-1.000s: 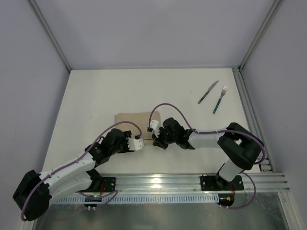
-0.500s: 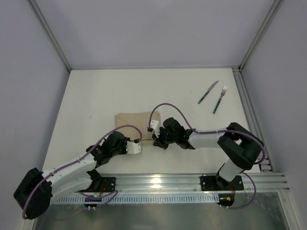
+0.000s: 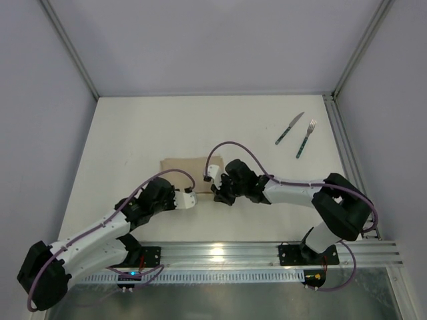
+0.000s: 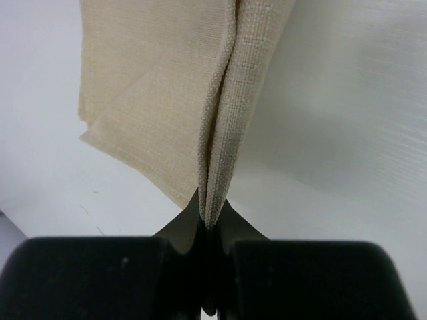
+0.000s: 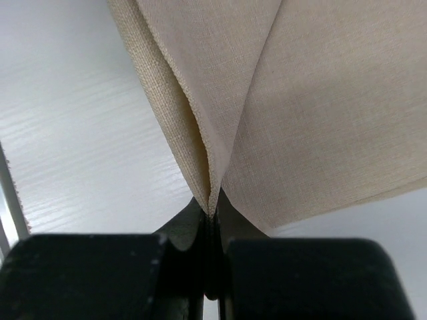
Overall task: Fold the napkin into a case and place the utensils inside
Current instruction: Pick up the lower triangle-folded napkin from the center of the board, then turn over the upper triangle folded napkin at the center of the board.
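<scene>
The beige napkin lies folded on the white table, just ahead of both arms. My left gripper is shut on its near edge, where the layers of cloth are pinched between the jaws. My right gripper is shut on the near right corner, and the cloth rises in a fold from its jaws. The knife and the fork, both with teal handles, lie side by side at the far right, away from both grippers.
A metal rail runs along the table's right edge, close to the utensils. Another rail crosses the near edge by the arm bases. Grey walls enclose the back and sides.
My left gripper has shut on the napkin's near edge. The napkin's near part has been drawn up, so it looks narrower from above. The right gripper kept its grip and shifted slightly.
</scene>
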You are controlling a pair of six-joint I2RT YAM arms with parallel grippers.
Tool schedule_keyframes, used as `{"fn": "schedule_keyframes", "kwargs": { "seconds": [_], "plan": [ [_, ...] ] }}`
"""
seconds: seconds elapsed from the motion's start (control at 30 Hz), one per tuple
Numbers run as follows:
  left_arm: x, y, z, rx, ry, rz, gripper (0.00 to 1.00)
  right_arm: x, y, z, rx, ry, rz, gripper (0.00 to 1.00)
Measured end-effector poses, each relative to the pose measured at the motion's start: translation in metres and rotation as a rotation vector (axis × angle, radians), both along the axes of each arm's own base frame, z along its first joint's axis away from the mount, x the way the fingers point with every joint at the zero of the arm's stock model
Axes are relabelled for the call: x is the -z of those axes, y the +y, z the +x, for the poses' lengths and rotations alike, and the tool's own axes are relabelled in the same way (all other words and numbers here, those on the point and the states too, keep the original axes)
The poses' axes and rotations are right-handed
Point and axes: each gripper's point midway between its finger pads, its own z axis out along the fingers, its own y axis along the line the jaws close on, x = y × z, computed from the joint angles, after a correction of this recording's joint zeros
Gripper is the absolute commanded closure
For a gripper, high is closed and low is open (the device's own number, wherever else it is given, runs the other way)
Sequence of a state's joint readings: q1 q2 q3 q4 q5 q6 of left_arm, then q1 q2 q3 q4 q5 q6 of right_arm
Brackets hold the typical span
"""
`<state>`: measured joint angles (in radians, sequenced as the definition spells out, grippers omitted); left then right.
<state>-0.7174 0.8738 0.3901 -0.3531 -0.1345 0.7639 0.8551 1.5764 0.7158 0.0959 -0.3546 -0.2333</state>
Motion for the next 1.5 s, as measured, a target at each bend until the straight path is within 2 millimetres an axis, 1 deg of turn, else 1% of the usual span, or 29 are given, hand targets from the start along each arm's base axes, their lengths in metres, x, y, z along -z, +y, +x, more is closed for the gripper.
{"fn": "schedule_keyframes", "kwargs": {
  "seconds": [0.13,0.23,0.43,0.5,0.57,0.67,0.8,0.87,0.97,1.03,1.1,1.17,1.23,1.27,1.33,1.43,1.5],
  "plan": [
    [-0.028,0.002,0.006,-0.027,-0.01,-0.019,1.0,-0.026,0.001,0.002,-0.013,-0.014,-0.003,0.96],
    [-0.057,0.001,0.01,-0.048,-0.024,-0.042,1.0,-0.052,0.001,0.003,-0.02,-0.024,-0.004,0.96],
    [-0.108,0.007,0.007,-0.061,-0.045,-0.055,1.0,-0.108,0.006,0.003,-0.036,-0.033,0.01,0.96],
    [-0.12,0.011,0.004,-0.067,-0.057,-0.054,1.0,-0.124,0.01,-0.001,-0.053,-0.033,0.018,0.96],
    [-0.133,0.017,0.002,-0.078,-0.072,-0.05,1.0,-0.139,0.015,-0.008,-0.075,-0.031,0.02,0.96],
    [-0.153,0.026,-0.002,-0.097,-0.1,-0.048,1.0,-0.16,0.022,-0.024,-0.121,-0.013,0.024,0.96],
    [-0.18,0.04,-0.008,-0.128,-0.146,-0.049,1.0,-0.192,0.038,-0.042,-0.173,0.015,0.056,0.96],
    [-0.191,0.046,-0.013,-0.139,-0.165,-0.054,1.0,-0.204,0.047,-0.052,-0.196,0.037,0.07,0.96],
    [-0.206,0.059,-0.023,-0.157,-0.179,-0.064,1.0,-0.216,0.06,-0.068,-0.24,0.088,0.09,0.96],
    [-0.217,0.065,-0.029,-0.165,-0.19,-0.079,1.0,-0.221,0.068,-0.08,-0.274,0.129,0.11,0.96],
    [-0.224,0.067,-0.033,-0.164,-0.193,-0.086,1.0,-0.221,0.073,-0.088,-0.303,0.173,0.12,0.96],
    [-0.226,0.068,-0.034,-0.162,-0.192,-0.084,1.0,-0.217,0.075,-0.092,-0.322,0.224,0.125,0.96],
    [-0.222,0.067,-0.032,-0.156,-0.176,-0.058,1.0,-0.211,0.076,-0.09,-0.336,0.293,0.136,0.96],
    [-0.22,0.067,-0.03,-0.153,-0.169,-0.045,1.0,-0.207,0.076,-0.088,-0.336,0.326,0.145,0.96],
    [-0.21,0.063,-0.024,-0.14,-0.14,-0.002,1.0,-0.193,0.072,-0.078,-0.322,0.41,0.159,0.96],
    [-0.189,0.053,-0.006,-0.114,-0.072,0.082,1.0,-0.163,0.065,-0.056,-0.27,0.533,0.169,0.96],
    [-0.176,0.047,0.007,-0.102,-0.017,0.118,1.0,-0.141,0.059,-0.038,-0.223,0.611,0.174,0.96]
  ]
}}
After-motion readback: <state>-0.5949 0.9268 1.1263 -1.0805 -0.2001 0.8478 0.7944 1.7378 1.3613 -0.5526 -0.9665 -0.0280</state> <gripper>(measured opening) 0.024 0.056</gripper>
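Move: Both grippers already pinch the napkin's near folded edge. The middle of the folded napkin lies about 9 cm ahead and 7 cm to the right of the left hand, some 3 cm below it. From the right hand it is roughly 7 cm ahead, 8 cm left and 2 cm lower. Well clear, the knife lies about 27 cm ahead and 30 cm right of the right hand, the fork some 23 cm ahead and 36 cm right. Keep both grippers shut on the near edge and raise them together about 22 cm, straight up first, then drifting left and back, the right hand drawing back farther. Then turn both over into a descent, forward and slightly right, the right sinking about 8 cm and tipping its fingers down some 35 degrees, so the napkin's free part trails on the base side. ##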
